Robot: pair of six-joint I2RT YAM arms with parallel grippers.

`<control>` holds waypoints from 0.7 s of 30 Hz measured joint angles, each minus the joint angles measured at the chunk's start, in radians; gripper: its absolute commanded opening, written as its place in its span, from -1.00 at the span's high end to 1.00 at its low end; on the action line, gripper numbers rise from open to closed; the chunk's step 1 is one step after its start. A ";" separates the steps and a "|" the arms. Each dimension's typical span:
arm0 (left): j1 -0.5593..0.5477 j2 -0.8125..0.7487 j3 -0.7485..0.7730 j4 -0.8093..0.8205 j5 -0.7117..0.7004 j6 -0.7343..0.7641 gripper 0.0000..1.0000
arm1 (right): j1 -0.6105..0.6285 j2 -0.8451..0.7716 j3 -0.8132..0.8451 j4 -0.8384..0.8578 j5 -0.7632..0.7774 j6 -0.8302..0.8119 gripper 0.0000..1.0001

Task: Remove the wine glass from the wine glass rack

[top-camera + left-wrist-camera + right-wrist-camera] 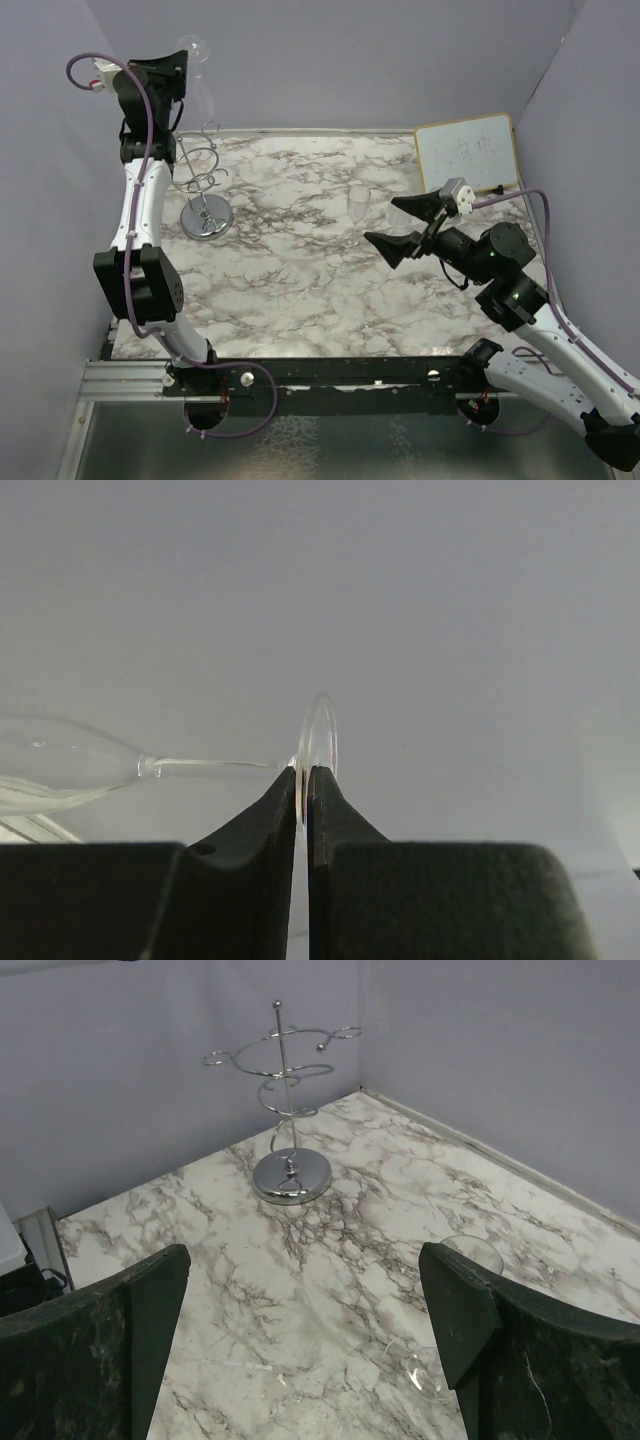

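A clear wine glass [60, 765] hangs upside down in the air, its round foot [322, 730] pinched between the fingertips of my left gripper [305, 775], which is shut on it. From above, that glass [193, 46] and the left gripper [181, 72] are high at the back left, above and apart from the chrome wine glass rack [205, 180]. No glass hangs on the rack's curled arms [285, 1055]. My right gripper [382, 221] hovers open over the middle of the table, its jaws wide apart with nothing between them [305, 1300].
A second wine glass [357, 213] stands upright on the marble table just left of the right gripper, and shows beside the right finger [468, 1253]. A small whiteboard [467, 153] leans at the back right. Purple walls close in the left, back and right sides.
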 measured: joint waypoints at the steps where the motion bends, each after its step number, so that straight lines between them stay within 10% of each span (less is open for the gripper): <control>1: -0.024 0.000 0.010 0.002 0.010 0.002 1.00 | 0.000 0.000 0.001 0.000 0.000 0.000 -0.99; 21: -0.349 -0.243 -0.252 0.019 0.059 0.207 1.00 | 0.000 0.004 0.021 -0.029 -0.003 0.095 -0.99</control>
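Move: The left hand already holds the wine glass by its foot, bowl hanging down, high above the rack, whose middle is about 30 cm below and 5 cm back. The right gripper, open, waits some 33 cm back, 41 cm to the right and 11 cm lower; a standing glass is about 12 cm back, 36 cm right, 36 cm down. From the right hand the held wine glass lies about 35 cm ahead, 39 cm left, 2 cm up. Keeping its pinch, the left hand swings the glass about 18 cm right, then increasingly back, turning 20 degrees clockwise. ##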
